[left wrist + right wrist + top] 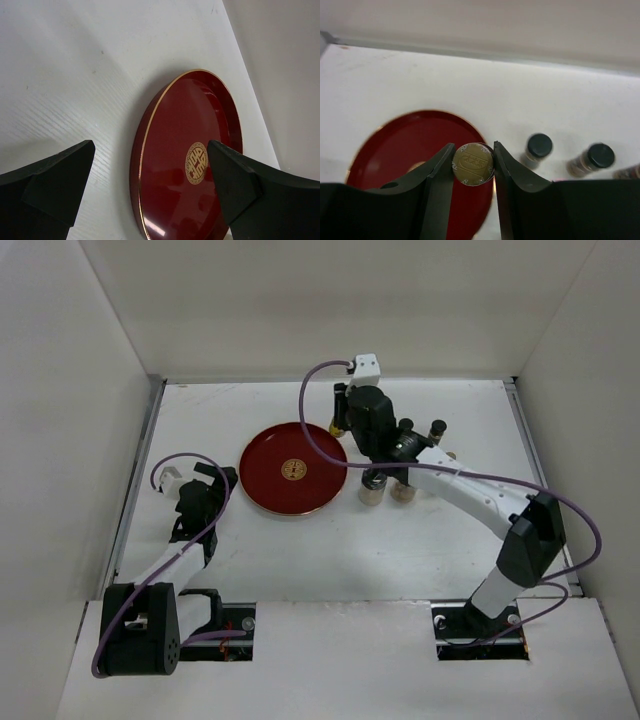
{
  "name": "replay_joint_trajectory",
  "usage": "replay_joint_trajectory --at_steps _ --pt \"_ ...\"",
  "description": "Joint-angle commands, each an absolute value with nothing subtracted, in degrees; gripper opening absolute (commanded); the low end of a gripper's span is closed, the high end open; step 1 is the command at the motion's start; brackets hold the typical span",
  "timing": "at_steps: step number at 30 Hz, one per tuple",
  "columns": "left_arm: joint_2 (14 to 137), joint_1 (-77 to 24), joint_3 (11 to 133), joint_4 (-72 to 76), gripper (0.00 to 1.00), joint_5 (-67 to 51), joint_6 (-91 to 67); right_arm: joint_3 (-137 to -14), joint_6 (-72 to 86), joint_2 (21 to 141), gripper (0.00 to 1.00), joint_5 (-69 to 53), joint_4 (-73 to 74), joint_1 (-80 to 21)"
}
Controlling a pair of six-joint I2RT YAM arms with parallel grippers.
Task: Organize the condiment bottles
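My right gripper [473,147] is shut on a small jar with a round gold-brown cap [473,163], held over the right rim of the red tray [405,145]. From above, that gripper [342,420] hangs by the tray's [270,455] far right edge, and an amber bit of the jar [335,427] shows beside it. Two black-capped bottles [539,146] [600,155] stand on the table to the right. My left gripper [150,150] is open and holds nothing, low at the tray's [175,125] left side.
More condiment bottles cluster under the right arm: two black-capped ones [407,426] [437,427] and two pale jars [372,491] [403,490]. White walls close in the table on the left, back and right.
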State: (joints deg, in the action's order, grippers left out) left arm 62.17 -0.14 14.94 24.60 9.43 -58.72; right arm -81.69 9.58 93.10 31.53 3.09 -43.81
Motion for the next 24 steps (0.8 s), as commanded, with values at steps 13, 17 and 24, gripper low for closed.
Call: replay_joint_trajectory --at_steps 13,17,24 --pt "62.9 0.0 14.2 28.6 1.0 9.1 -59.7 -111.8 9.4 120.6 0.2 24.3 -4.0 -49.2" --pt "62.7 -0.2 14.0 29.0 1.0 9.8 -59.8 -117.6 8.8 126.7 0.2 24.2 -3.7 -49.8" --pt "62.3 -0.3 13.6 29.9 1.0 9.4 -59.9 -121.9 8.4 132.4 0.21 24.8 -3.8 -49.9"
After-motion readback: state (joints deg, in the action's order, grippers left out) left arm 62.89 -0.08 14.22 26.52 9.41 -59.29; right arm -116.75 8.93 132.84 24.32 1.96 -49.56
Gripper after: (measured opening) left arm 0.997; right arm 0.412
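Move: The right hand holds the yellow-labelled bottle aloft, and the middle of the red tray is about 14 cm to its left, 2 cm back and 21 cm below. Behind on the other side, roughly 18 cm down, the black-capped shaker stands about 6 cm ahead and 6 cm right, and the pink-capped bottle 10 cm right and 1 cm back. The tray's middle is some 21 cm right of the left hand, about level fore-and-aft and 3 cm below. The right hand, still gripping the bottle, swings about 18 cm left and sinks 10 cm over the tray's far-left part. ##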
